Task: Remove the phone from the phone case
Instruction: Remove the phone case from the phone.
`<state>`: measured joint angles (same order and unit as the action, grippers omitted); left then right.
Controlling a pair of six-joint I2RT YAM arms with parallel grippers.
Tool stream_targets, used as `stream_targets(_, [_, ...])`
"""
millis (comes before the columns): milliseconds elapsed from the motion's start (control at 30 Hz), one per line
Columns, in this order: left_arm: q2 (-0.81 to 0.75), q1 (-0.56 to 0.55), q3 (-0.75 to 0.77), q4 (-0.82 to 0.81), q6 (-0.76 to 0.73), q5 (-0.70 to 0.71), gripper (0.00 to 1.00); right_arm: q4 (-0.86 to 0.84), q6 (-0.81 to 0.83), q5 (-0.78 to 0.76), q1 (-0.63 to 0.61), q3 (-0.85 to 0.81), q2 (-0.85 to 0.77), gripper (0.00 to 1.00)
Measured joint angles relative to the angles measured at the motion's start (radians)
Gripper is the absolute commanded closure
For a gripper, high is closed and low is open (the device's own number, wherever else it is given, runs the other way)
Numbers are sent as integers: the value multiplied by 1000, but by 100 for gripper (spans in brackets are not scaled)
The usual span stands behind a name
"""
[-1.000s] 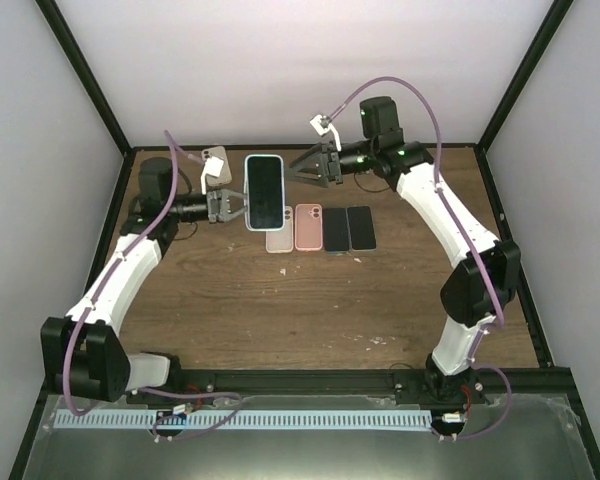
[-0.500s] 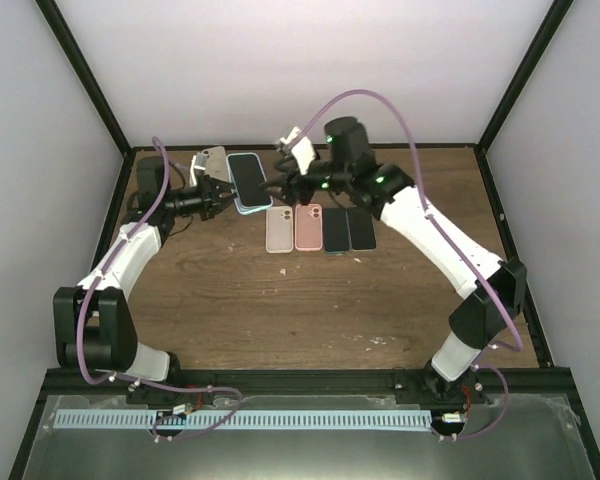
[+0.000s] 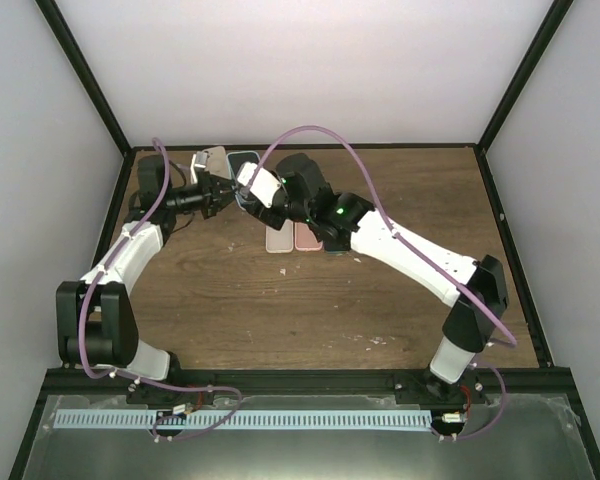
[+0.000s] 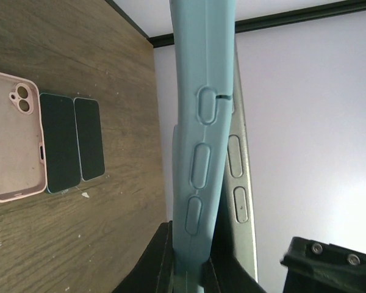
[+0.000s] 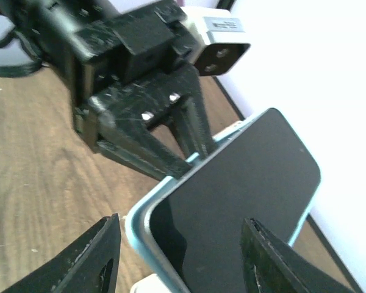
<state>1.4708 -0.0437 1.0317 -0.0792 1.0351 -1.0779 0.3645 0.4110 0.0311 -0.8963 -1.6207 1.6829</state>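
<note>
The phone sits screen-up in a light blue phone case. My left gripper is shut on the case's long side and holds it above the table. In the left wrist view the case edge stands upright between my left gripper's jaws, and the phone's grey side has parted from it. My right gripper is open, one finger on each side of the phone's near corner, neither touching. From above, my right gripper covers most of the case.
On the table lie a pale case and a pink case, with dark phones partly under my right arm. The left wrist view shows the pink case beside two dark phones. A beige case lies at the back left.
My right arm has swung left and down onto the held phone, and its jaws have narrowed. My left gripper has drawn the cased phone back toward the rear left.
</note>
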Motion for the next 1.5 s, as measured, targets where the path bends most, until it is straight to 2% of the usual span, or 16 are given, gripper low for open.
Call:
stream_targets(333, [2,2,-10,-20,26,16,100,-77,98,-147,-21,29,37,51])
stream_targets(667, [10,6,-39,-48,40,45,100,-340,309,-357,-82,174,40,59])
stream_targets(800, [10,6,-41,-60,47,48,100,-426,390,-388,-90,212,40,65])
stream_targets(967, [10,6,-41,-73,56,47,100,-476,456,-401,-97,236,41,84])
stream_targets(1100, [9,5,-41,-65,36,47,100,-469,488,-401,-104,242,41,99])
stream_targets(1500, [9,0,21,157,-133,60,100,-241,425,-399,-104,128,41,99])
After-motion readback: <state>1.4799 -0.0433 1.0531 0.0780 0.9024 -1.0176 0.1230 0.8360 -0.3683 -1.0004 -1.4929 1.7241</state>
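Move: My left hand already pinches the long edge of the blue case; the phone, partly lifted from it, has its middle about 3 cm ahead of that hand and 4 cm to its right. From my open right hand the phone's middle is some 6 cm ahead and 2 cm left, nearly level. The empty white case lies on the table about 28 cm below my right hand, 8 cm ahead and 3 cm right, with the pink case some 8 cm right of it. I ease my right hand about 2 cm forward and 2 to 3 cm down onto the near end of the phone, tipping its fingers up roughly 30 degrees, then shut them from half open to pinch the phone across its thickness. My left hand keeps its hold on the blue case, sinking about 2 cm beside it. ##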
